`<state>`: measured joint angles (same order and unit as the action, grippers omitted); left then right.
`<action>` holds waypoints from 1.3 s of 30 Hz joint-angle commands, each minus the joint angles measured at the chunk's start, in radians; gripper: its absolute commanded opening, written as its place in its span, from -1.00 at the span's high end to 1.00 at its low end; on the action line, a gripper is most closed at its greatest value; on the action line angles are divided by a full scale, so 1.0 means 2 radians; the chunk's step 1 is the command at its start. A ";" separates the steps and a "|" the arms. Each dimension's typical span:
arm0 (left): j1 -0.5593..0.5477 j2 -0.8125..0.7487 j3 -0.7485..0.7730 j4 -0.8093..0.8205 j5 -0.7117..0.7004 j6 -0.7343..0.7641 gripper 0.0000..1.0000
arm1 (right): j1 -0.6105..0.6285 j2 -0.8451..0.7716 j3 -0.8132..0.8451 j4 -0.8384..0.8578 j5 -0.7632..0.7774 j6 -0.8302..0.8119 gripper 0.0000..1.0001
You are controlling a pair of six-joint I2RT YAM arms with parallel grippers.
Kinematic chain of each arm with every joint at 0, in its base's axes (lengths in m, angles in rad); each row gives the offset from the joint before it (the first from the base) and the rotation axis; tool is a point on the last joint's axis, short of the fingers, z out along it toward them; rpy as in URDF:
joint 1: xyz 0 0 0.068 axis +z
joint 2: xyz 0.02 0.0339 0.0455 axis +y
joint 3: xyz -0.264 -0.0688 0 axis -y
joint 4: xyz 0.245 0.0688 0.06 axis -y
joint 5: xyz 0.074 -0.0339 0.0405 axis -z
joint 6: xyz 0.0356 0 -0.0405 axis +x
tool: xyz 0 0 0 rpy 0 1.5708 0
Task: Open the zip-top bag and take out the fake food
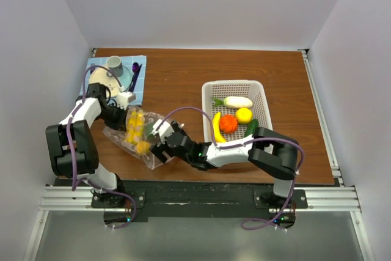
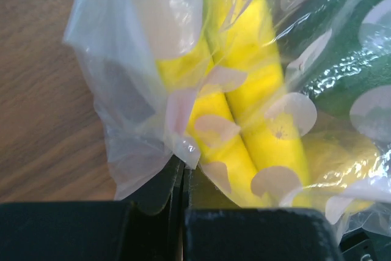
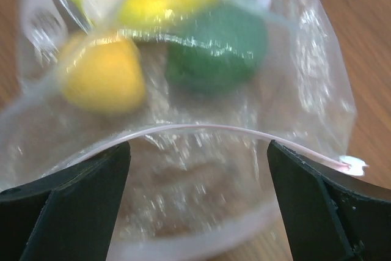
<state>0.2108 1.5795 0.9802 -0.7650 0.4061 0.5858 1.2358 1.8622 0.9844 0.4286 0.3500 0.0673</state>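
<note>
The zip-top bag [image 1: 131, 136] lies on the table's near left, clear with pale dots. My left gripper [image 1: 122, 107] [image 2: 183, 172] is shut on a bunched fold of the bag [image 2: 122, 108] at its far end. Fake food shows through the plastic: yellow pieces [image 2: 244, 90], a green piece [image 3: 217, 50] and a yellow-orange one [image 3: 104, 77]. My right gripper [image 1: 160, 142] [image 3: 198, 151] stands open at the bag's near mouth, where the pinkish zipper strip [image 3: 195, 128] arches between its fingers. More fake food lies in the white basket [image 1: 259, 90]: banana [image 1: 217, 128], tomato [image 1: 228, 123], round yellow fruit [image 1: 244, 115], cucumber [image 1: 250, 128] and a cream-white piece [image 1: 237, 102].
A blue cloth [image 1: 139, 64] at the back left carries a plate [image 1: 101, 77], a grey cup [image 1: 114, 63] and a dark utensil [image 1: 134, 74], close behind my left arm. The basket stands right of centre, beside my right arm's elbow.
</note>
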 commanded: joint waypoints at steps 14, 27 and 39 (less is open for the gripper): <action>-0.019 0.007 -0.028 -0.021 0.013 0.048 1.00 | -0.020 0.102 0.114 0.094 0.022 0.002 -0.97; -0.042 0.008 -0.040 -0.043 0.016 0.068 1.00 | -0.021 0.163 0.167 0.030 0.111 0.015 -0.85; -0.043 0.005 -0.036 -0.034 -0.013 0.065 1.00 | -0.020 0.079 0.027 0.045 0.089 0.039 -0.31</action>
<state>0.1352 1.5944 0.9176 -0.8082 0.3874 0.7086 1.1919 2.1391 1.1889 0.5449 0.5282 0.1085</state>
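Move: Inside the zip-top bag, the green vegetable lies about 6 cm ahead of the right hand, 4 cm to its left and 3 cm lower. The yellow-orange fruit is some 6 cm to that hand's left and 2 cm nearer the base. The bananas are 5 cm ahead and 8 cm left; both are about 3 cm lower too. From the left hand, which already pinches the bag, the green vegetable is about 9 cm right and 2 cm back, roughly 1 cm lower. Reaching into the bag's open mouth, the right hand goes about 7 cm forward and a little left towards the green vegetable, rising slightly and then sinking, while turning some 15 degrees clockwise. Its wide-open fingers start closing only near the end, as it dips and eases back slightly. The left hand keeps its pinch on the bag and draws about 3 cm back, also right and down. ##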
